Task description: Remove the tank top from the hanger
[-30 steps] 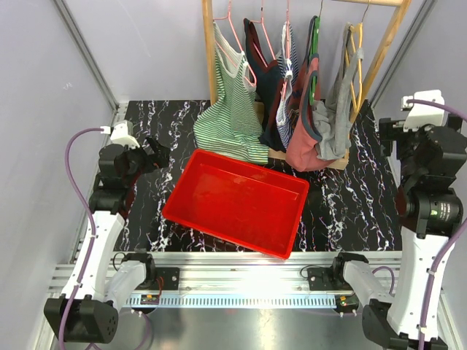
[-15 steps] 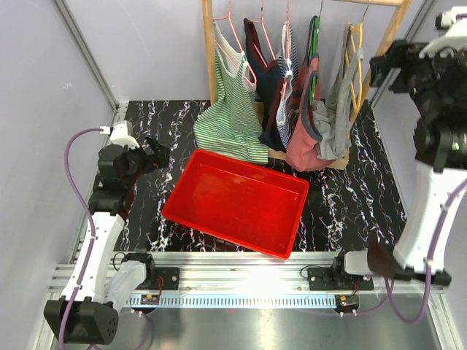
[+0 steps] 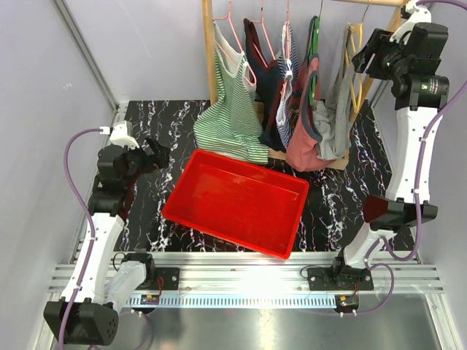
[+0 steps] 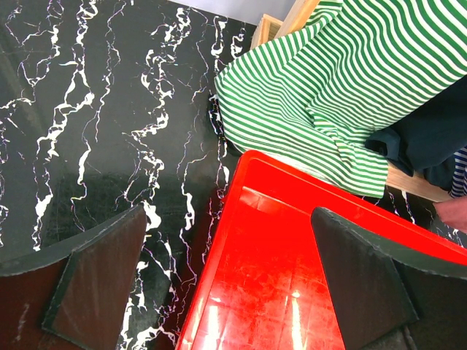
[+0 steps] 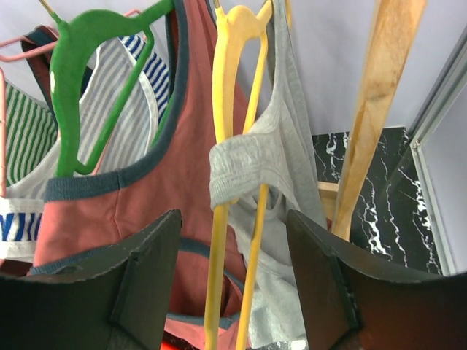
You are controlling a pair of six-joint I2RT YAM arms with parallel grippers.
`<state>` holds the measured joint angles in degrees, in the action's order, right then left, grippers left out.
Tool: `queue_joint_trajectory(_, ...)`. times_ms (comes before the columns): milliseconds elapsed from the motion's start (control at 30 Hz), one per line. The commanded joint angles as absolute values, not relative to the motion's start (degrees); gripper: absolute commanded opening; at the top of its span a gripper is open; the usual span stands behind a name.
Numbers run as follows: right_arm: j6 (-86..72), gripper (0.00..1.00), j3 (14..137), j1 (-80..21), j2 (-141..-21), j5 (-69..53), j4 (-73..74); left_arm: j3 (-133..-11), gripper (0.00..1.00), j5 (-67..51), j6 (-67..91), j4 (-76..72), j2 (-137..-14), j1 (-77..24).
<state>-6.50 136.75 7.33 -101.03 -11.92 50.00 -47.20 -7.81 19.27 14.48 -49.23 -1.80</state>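
The grey tank top (image 5: 288, 157) hangs bunched over a yellow hanger (image 5: 237, 44) at the right end of the wooden rack (image 3: 387, 44). From above, the grey tank top (image 3: 332, 124) droops below the yellow hanger (image 3: 355, 45). My right gripper (image 5: 233, 222) is raised to the hanger and open. Its jaws stand on either side of the hanger's two yellow bars, touching neither. Above the table on the left, my left gripper (image 4: 228, 219) hangs wide open over the left rim of the red tray (image 4: 277, 277), holding nothing.
Other tops hang left of the grey one: a pink one on a green hanger (image 5: 80, 80), a blue-striped one (image 3: 286, 80), a dark one (image 3: 264, 80) and a green-striped one (image 3: 233, 102). The red tray (image 3: 233, 200) lies below the rack on black marble.
My right arm has swung over from the table's right side to the rack's right end, and its jaws have narrowed around the yellow hanger. The left arm has not moved.
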Motion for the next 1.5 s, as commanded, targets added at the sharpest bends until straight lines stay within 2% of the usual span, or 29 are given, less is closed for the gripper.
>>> queue_joint_trajectory(0, -8.00, 0.66, 141.24, 7.29, -101.51, -13.62, 49.39, -46.67, 0.99, -9.14, 18.72, 12.04, -49.04, -1.93)
queue_joint_trajectory(233, -7.21, 0.58, 142.38, 6.51, -104.94, -11.96, 50.27, -46.67, 0.99, -9.23, 18.81, 12.04, -49.39, -1.93)
queue_joint_trajectory(433, -5.19, 0.56, 142.03, 3.26, -105.47, -8.09, 50.36, -46.58, 0.99, -9.40, 18.98, 11.87, -49.48, -1.93)
queue_joint_trajectory(533, -3.43, 0.45, 142.12, 1.94, -105.56, -4.93, 50.54, -46.58, 0.99, -9.41, 18.90, 11.95, -49.22, -1.93)
queue_joint_trajectory(600, -3.08, 0.31, 142.29, 1.58, -105.47, -3.00, 50.45, -46.50, 0.99, -9.32, 18.90, 11.95, -49.04, -1.93)
queue_joint_trajectory(700, -2.29, 0.16, 142.64, 1.58, -105.29, -1.50, 50.19, -46.49, 0.99, -9.32, 18.90, 11.87, -49.13, -1.93)
queue_joint_trajectory(800, -1.93, 0.07, 142.73, 1.58, -105.12, -1.23, 50.27, -46.49, 0.99, -9.58, 18.98, 11.87, -48.96, -1.93)
queue_joint_trajectory(833, -1.76, 0.00, 142.91, 1.58, -105.20, -1.23, 50.27, -46.49, 0.99, -9.58, 18.98, 11.95, -49.04, -1.93)
queue_joint_trajectory(1033, -1.58, 0.00, 144.23, 1.67, -103.02, -2.98, 46.69, -46.49, 0.99, -9.40, 18.90, 11.87, -48.96, -1.93)
queue_joint_trajectory(1467, -0.26, 0.00, 133.59, 1.76, -92.64, -4.22, 35.42, -46.49, 0.99, -10.37, 18.98, 11.51, -48.87, -1.93)
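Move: The grey tank top's strap, looped over the yellow hanger, lies about 4 cm ahead of the right hand, 1 cm to its left and about 1 cm below. The coral top hangs some 11 cm to this hand's left and 5 cm ahead, its middle about 15 cm lower; the right rack post is around 6 cm right and 8 cm ahead at hand height. From the left hand the strap is about 53 cm right, 18 cm ahead and 20 cm up. The grey strap on the yellow hanger is what the right hand goes for: it eases some 3 cm forward, down and left, with the strap between its half-open fingers, then shuts them and pinches the strap, seemingly with the hanger's bar. After a brief stop it draws up and back with the strap, about 7 cm, its fingertips tipping up some 10 degrees. ##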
